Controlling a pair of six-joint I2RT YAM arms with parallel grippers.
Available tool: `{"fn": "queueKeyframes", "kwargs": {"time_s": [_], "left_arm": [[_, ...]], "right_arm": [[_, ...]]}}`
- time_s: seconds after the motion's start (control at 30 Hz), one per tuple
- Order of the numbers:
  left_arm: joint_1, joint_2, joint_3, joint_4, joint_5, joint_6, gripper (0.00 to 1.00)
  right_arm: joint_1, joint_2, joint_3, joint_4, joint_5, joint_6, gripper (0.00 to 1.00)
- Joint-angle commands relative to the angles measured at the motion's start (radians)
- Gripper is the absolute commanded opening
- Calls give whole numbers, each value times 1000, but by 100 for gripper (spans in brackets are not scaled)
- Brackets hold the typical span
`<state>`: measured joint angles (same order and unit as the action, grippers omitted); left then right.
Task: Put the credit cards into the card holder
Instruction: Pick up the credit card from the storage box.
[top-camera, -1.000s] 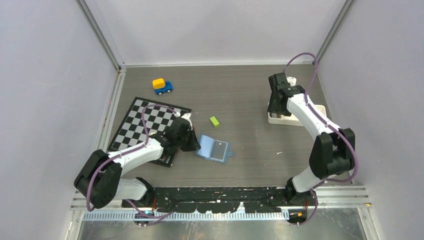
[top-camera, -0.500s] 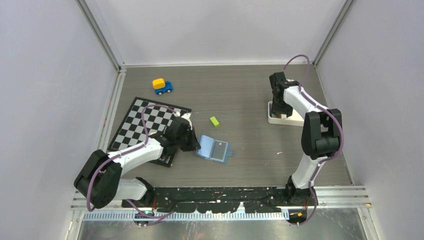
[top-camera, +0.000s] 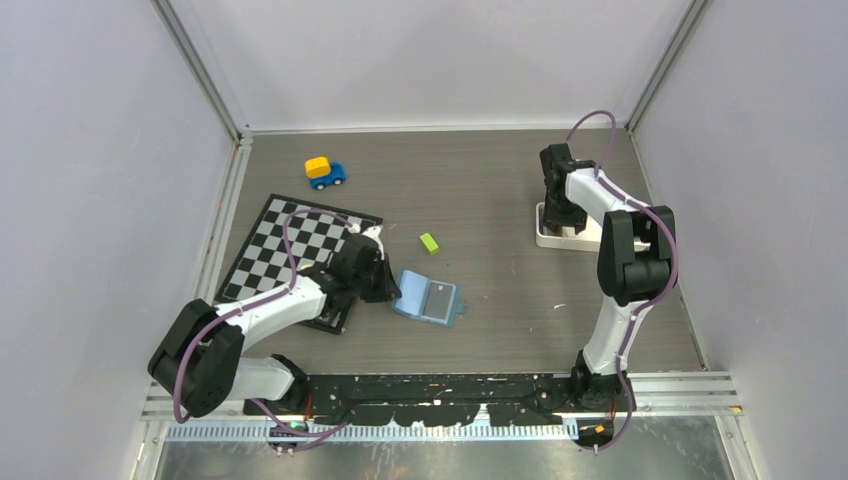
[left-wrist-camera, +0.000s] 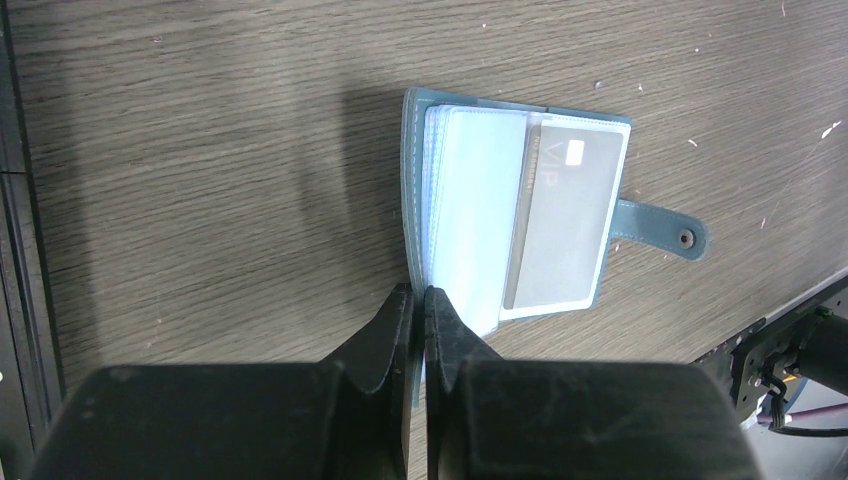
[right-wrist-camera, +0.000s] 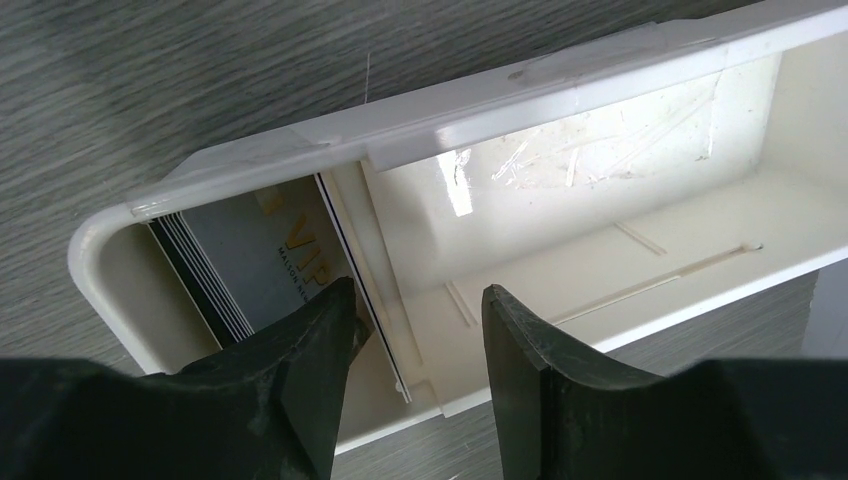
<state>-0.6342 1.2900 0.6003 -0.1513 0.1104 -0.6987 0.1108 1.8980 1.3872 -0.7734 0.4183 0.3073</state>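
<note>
The teal-blue card holder (left-wrist-camera: 470, 220) lies open on the table, one grey credit card (left-wrist-camera: 565, 220) tucked in its right-hand slot. My left gripper (left-wrist-camera: 420, 295) is shut on the near edge of its left cover; from above it sits at the holder's (top-camera: 432, 300) left side. My right gripper (right-wrist-camera: 415, 300) stands open, tips dipped into the left end of the white tray (right-wrist-camera: 480, 110). A stack of credit cards (right-wrist-camera: 270, 260) stands on edge there. The left finger is against the stack, and one card (right-wrist-camera: 365, 260) leans apart between the fingers, untouched by the right finger.
A black-and-white chessboard (top-camera: 290, 250) lies under my left arm. A lime-green block (top-camera: 429, 242) sits just behind the holder, and a blue and yellow toy car (top-camera: 324, 172) is farther back. The tray (top-camera: 575, 246) is near the right wall.
The right arm's elbow has swung in toward the tray and now stands upright, with the gripper still over the tray's left end. The left arm and the card holder have not moved.
</note>
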Motion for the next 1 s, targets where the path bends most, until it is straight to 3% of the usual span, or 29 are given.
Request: {"fn": "queueKeyframes", "kwargs": {"time_s": [0.0,0.57,0.87,0.97], "left_arm": [[5,-3,14,-3,13,11,0],[5,7,13,5,25,7,0],[5,7,10,3,25,5,0],[5,8,10,3,23,5,0]], "right_arm": [[-3,-31,42,14,41,-16,54],[-4,-87,52,2,60,-19,38],[-4,-86,55,0,17,-22,15],[-4,-96,60,-7,4,-21,13]]}}
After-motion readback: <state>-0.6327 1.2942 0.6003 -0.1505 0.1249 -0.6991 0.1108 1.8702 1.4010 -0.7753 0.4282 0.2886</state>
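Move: The nearest standing credit card in the storage box is already between the right hand's open fingers, close to the left finger, about 2 cm left of the hand point, level with it fore and aft, and 1 cm below. The other cards stand some 6 cm left and 1 cm ahead; the white divider is about 1 cm left, level fore and aft. From the left hand, the card is roughly 16 cm ahead and 35 cm right. The standing credit card is closed in on from both sides: the right hand's fingers go from about half open to nearly shut around its upper edge, the left finger coming against its left face. Meanwhile the hand eases up about 1.5 cm, with only a slight drift sideways and forward and hardly any tilt. The left hand keeps its hold on the card holder's edge and stays put. ##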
